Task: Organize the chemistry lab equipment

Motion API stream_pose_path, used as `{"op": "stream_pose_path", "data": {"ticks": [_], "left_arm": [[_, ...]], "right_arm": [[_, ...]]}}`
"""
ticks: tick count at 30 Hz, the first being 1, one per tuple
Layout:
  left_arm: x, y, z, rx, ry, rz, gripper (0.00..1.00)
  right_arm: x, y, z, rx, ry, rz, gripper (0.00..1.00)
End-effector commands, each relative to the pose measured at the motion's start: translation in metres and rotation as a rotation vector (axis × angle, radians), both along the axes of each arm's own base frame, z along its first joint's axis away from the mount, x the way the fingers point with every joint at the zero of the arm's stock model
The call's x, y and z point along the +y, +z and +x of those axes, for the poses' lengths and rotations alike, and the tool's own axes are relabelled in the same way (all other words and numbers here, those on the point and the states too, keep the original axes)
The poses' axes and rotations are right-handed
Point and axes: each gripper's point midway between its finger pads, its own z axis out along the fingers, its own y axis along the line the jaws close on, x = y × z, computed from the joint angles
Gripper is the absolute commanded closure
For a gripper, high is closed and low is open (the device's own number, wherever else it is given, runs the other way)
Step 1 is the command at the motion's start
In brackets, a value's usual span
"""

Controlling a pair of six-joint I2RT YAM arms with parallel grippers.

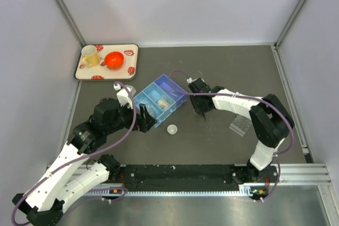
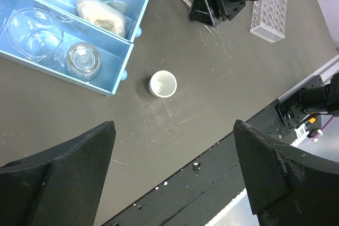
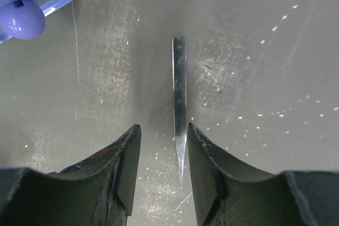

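A thin metal rod [image 3: 180, 86] lies flat on the dark table, its pointed end between the fingers of my right gripper [image 3: 164, 126]. That gripper is open around it: the rod lies close to the right finger [image 3: 204, 157], with a gap to the left one. From above, the right gripper [image 1: 203, 112] points down just right of the blue compartment box [image 1: 177, 98]. A tiny white round cup [image 2: 162, 84] stands alone on the table in front of the box. My left gripper [image 2: 174, 123] hovers wide open and empty to the left of the cup. The clear gridded tube rack [image 1: 241, 125] lies to the right.
The blue box [image 2: 114, 51] holds a clear dome-like piece [image 2: 34, 27], a clear round cup [image 2: 83, 59] and a bagged item [image 2: 100, 11]. A tray [image 1: 85, 72] with a yellow mug [image 1: 90, 56] and an orange-red bowl [image 1: 114, 60] sits at the back left. White walls surround the table.
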Motion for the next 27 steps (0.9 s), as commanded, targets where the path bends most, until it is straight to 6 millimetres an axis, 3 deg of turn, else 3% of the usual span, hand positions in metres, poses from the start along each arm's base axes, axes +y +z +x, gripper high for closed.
{"op": "stream_pose_path", "data": {"ticks": [1,15,27], "left_arm": [[-0.007,0.013,0.010,-0.050,-0.007,-0.022,0.02],[-0.008,0.012,0.011,-0.054,-0.012,-0.022,0.02],[-0.006,0.010,0.008,-0.053,-0.010,-0.022,0.02]], "right_arm": [[0.015,0.002,0.012,-0.004,0.032,0.049,0.59],[0.005,-0.007,0.020,0.002,0.001,0.024,0.60],[0.003,-0.015,0.026,0.013,-0.020,0.009,0.90]]}}
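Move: The tweezers lie under the right fingers, their middle about 1 cm ahead and 2 cm below. From the right hand, the blue organizer box is roughly 16 cm left and 3 cm ahead, the white cup 11 cm left and 7 cm back, and the tube rack 16 cm right and 6 cm back. From the left hand, the tweezers are some 13 cm ahead, 18 cm right and 21 cm below. The right hand sinks about 2 cm, then eases 1 cm forward while its fingers close, pinching the tweezers mid-length. ##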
